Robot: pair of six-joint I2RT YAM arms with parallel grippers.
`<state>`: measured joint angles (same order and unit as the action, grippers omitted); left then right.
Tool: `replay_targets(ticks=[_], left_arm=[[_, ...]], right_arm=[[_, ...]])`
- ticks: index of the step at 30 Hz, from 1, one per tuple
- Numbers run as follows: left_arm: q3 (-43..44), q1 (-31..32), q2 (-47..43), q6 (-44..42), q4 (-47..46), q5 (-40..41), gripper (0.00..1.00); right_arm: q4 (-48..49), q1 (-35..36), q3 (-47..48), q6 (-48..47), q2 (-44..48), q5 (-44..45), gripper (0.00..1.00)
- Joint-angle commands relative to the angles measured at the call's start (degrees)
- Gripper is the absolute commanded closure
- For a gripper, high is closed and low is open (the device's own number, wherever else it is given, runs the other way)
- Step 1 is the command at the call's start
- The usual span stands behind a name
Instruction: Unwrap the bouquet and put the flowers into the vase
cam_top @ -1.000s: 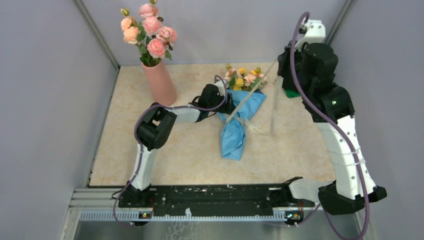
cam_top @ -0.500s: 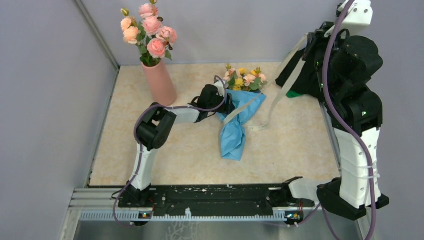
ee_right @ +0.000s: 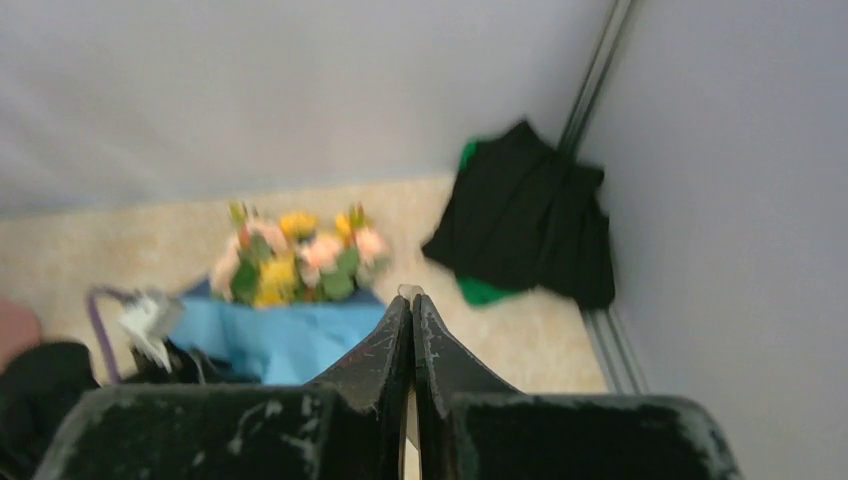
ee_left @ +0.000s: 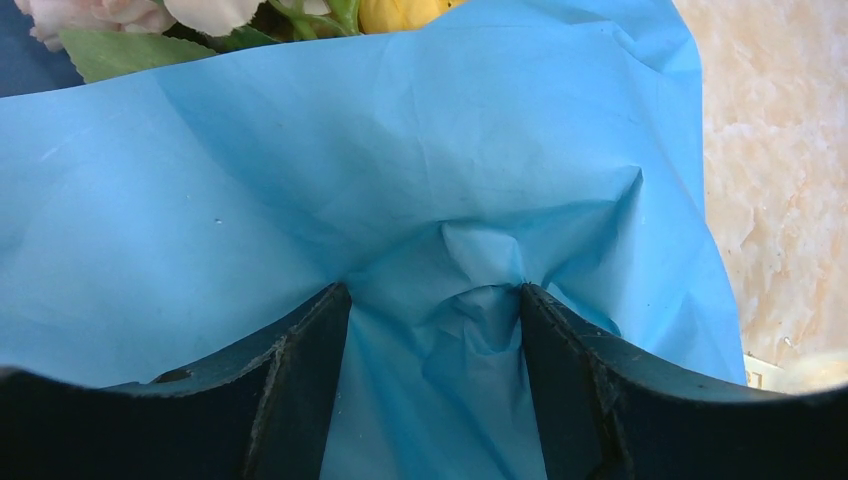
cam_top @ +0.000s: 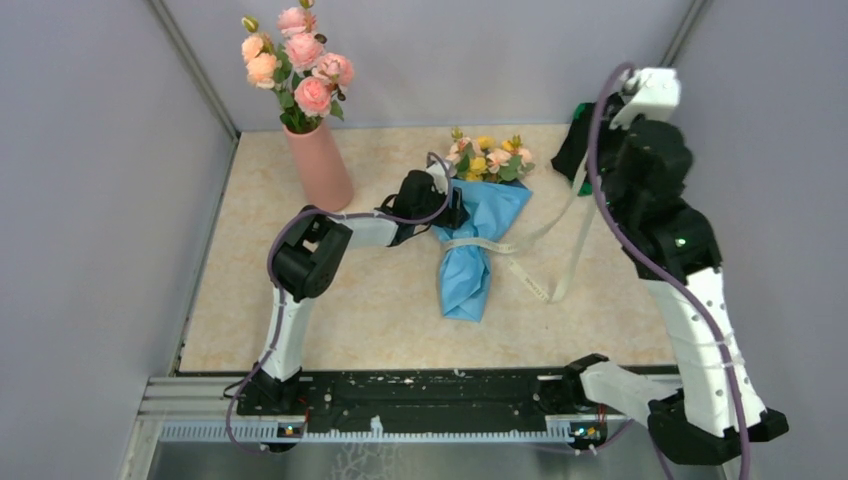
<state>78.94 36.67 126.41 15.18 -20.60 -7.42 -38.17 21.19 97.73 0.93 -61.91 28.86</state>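
Observation:
The bouquet (cam_top: 470, 250) lies on the table in its blue paper, with its yellow and peach flowers (cam_top: 488, 158) at the far end. My left gripper (cam_top: 452, 210) is part open on the blue paper (ee_left: 430, 180), which is bunched between its fingers (ee_left: 322, 340). A cream ribbon (cam_top: 560, 270) still crosses the wrap's waist and loops loosely over the table up to my raised right gripper (ee_right: 411, 300), shut on its tip. The salmon-pink vase (cam_top: 320, 165) stands at the back left, holding pink roses (cam_top: 298, 55).
A black cloth heap with a bit of green (cam_top: 574, 150) lies in the back right corner, beside my right arm. Grey walls close the table (cam_top: 350, 310) in on the left, back and right.
My right arm swung up and back with the ribbon, then came lower. The ribbon, taut a second ago, now hangs slack and loops onto the table. The left arm has not moved.

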Motion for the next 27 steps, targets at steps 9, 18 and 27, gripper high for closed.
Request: replay_targets(ticks=[9,18,27], left_arm=[[-7.08,-0.89,-3.95,-1.47,5.44,-0.30,0.30],[-5.76,-0.73,-2.84,-0.77,5.42,-1.43,0.30],[-5.35,-0.73,-2.62,-0.92,5.47,-1.15,0.30]], right_arm=[[8.53,-0.43,-32.51,7.84,0.62,-8.96,0.56],[14.85,1.73,-42.37,12.31,-4.16,-23.05,0.45],[20.29,5.32,-49.11,13.66,-11.01,-23.99,0.45]])
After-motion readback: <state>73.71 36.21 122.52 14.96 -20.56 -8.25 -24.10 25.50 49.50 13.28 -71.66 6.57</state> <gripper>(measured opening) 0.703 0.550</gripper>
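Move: The right hand, holding the ribbon's end high up, is headed for the ribbon where it crosses the wrapping's waist: roughly 46 cm below, 16 cm to the left and 7 cm ahead. Near table height too, the flowers lie about 30 cm ahead and 10 cm left, the black cloth some 32 cm ahead and 14 cm right. From the left hand, already on the wrapping, that crossing lies about 8 cm back, 2 cm right and 1 cm below. Letting go of the ribbon's end as its fingers open to about half, the right hand plunges some 37 cm towards the ribbon at the bouquet's waist, veering about 11 cm left while its fingers tip down some 45 degrees and swing about 20 degrees counter-clockwise. The left hand's spread fingers stay on the wrapping and drag the wrapping about 2 cm back and left. ##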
